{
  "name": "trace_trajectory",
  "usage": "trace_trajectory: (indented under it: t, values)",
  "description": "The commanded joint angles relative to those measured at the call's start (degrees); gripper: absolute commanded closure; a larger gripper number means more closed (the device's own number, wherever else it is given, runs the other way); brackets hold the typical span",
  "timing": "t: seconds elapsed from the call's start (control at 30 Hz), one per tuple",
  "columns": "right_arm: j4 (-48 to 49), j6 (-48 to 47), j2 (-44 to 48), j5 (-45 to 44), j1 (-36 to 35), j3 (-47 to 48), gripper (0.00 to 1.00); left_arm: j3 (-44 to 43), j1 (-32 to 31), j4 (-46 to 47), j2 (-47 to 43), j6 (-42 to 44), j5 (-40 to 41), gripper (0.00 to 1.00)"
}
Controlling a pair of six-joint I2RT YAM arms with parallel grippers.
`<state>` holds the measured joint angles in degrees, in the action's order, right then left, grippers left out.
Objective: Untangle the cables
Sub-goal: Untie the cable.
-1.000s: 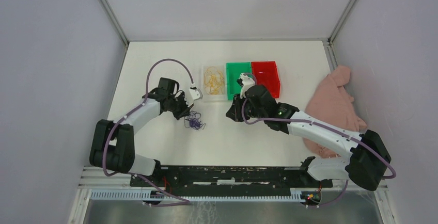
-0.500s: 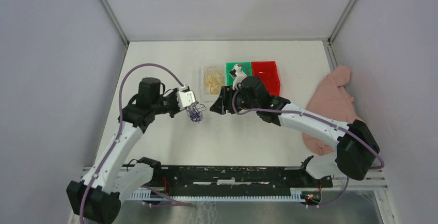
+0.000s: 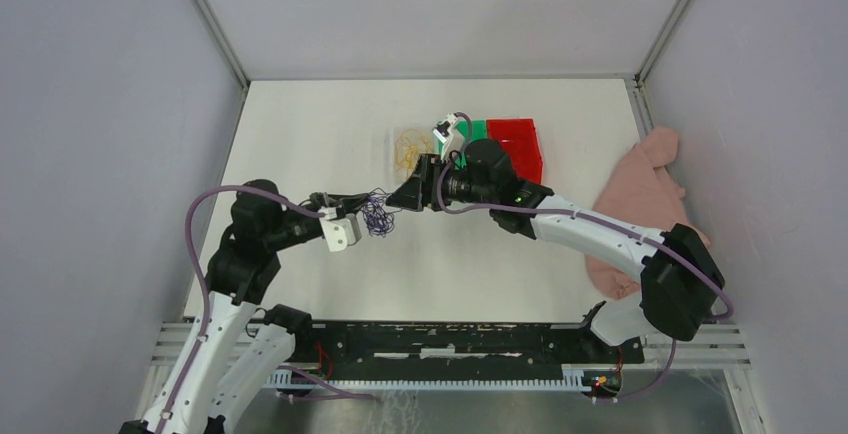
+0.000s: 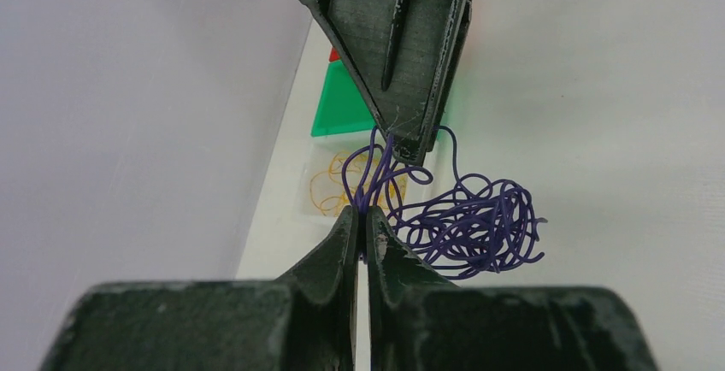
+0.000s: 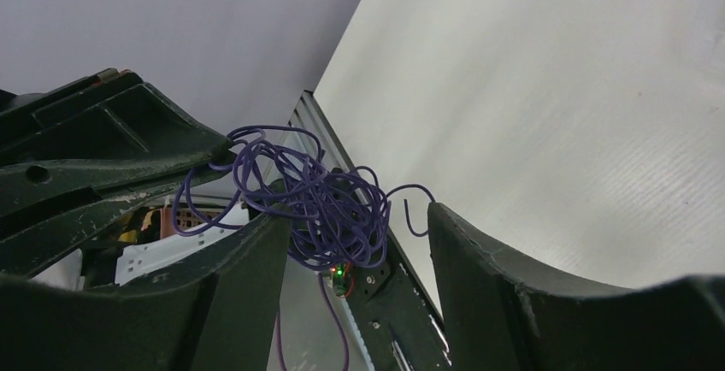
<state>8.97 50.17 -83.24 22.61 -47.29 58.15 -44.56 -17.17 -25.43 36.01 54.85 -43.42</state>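
Observation:
The dark blue-purple cable is a tangled bundle [image 3: 378, 218] hanging above the table, left of the middle. My left gripper [image 4: 361, 214] is shut on a few of its strands, and the rest of the tangle [image 4: 479, 227] hangs to the right of the fingertips. My right gripper [image 5: 350, 238] is open. It faces the left gripper [image 3: 371, 202] from the right, with the bundle [image 5: 325, 204] at its left finger [image 5: 248, 260] and partly in the gap. In the top view the right gripper [image 3: 407, 196] almost touches the bundle. The yellow cable [image 3: 412, 150] lies in a clear tray.
The clear tray [image 3: 396, 166], a green bin [image 3: 478, 130] and a red bin [image 3: 518, 144] stand in a row behind the right gripper. A pink cloth [image 3: 645, 204] lies at the table's right edge. Grey walls close in three sides.
My left gripper closed on the purple bundle and lifted it off the table. My right gripper opened wide and moved left up to the bundle.

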Motion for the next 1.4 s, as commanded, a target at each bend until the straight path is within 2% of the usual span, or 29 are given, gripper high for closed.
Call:
trace_trajectory:
  t: [0.0, 0.2, 0.43, 0.6, 0.67, 0.77, 0.87, 1.0, 1.13, 1.27, 1.33, 1.37]
  values:
    - [6.8, 3.3, 0.0, 1.6, -0.1, -0.1, 0.34, -0.7, -0.2, 5.7, -0.8, 1.1, -2.2, 0.94]
    - [5.7, 2.7, 0.5, -0.8, -0.6, -0.5, 0.39, -1.9, -0.2, 8.8, -0.6, -2.9, -0.9, 0.94]
    - [9.7, 4.0, 1.9, -1.4, -0.6, -2.5, 0.59, -2.7, -0.2, 10.4, -0.6, -6.5, 0.7, 0.94]
    - [10.9, 4.1, 1.8, -2.7, -0.6, -1.3, 0.66, -3.6, -0.1, 10.6, -0.4, -8.5, 0.8, 0.94]
    - [11.7, 4.4, 1.8, -2.5, -0.7, -0.8, 0.75, -3.7, -0.1, 10.5, -0.5, -9.2, 1.3, 0.94]
    - [10.7, 3.8, 2.4, -3.6, -0.7, -0.6, 0.99, -3.7, -0.1, 10.4, -0.8, -9.9, 2.5, 0.94]
    - [5.1, -1.4, 5.6, -8.6, -0.4, 0.1, 1.00, -3.7, -0.2, 8.1, -1.5, -9.1, 4.2, 0.94]
    - [-9.8, -12.1, 12.4, -16.7, 2.7, 5.5, 1.00, -1.3, -0.1, 1.9, -4.1, -5.9, 8.7, 0.95]
    - [-19.1, -18.6, 14.7, -14.9, 6.6, 12.8, 1.00, 5.5, -0.1, -3.6, -10.3, -0.4, 14.4, 0.97]
    - [-24.7, -22.4, 14.4, -11.4, 7.5, 17.6, 1.00, 13.4, -0.1, -9.3, -16.6, 6.9, 19.7, 0.97]
    - [-26.2, -23.5, 14.2, -10.6, 7.7, 18.9, 1.00, 16.2, -0.1, -12.8, -18.7, 10.5, 20.8, 0.94]
    - [-26.4, -23.7, 14.2, -9.9, 7.7, 19.2, 1.00, 17.2, -0.1, -14.1, -19.4, 12.0, 21.1, 0.90]
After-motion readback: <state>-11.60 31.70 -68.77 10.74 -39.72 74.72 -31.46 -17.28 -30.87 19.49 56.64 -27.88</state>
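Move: The purple cable hangs bunched from the left fingers, its middle about 5 cm below that hand, 2 cm to the right and level with it fore and aft. From the open right hand the bundle lies about 3 cm left, 2 cm back and 2 cm lower. The yellow cable in its clear box is about 24 cm ahead of the left hand, 8 cm right and 24 cm down; the green box is 22 cm ahead of the right hand, 13 cm right and 19 cm down. Almost in place, the right fingers close from wide open and pinch strands of the purple cable, while the left hand, its grip kept, rises about 4 cm. Then both pull apart, speeding up: the right hand climbs some 14 cm while going right and a little forward, rolling about 25 degrees; the left swings down roughly 10 cm and leftward, turning slightly counter-clockwise. ##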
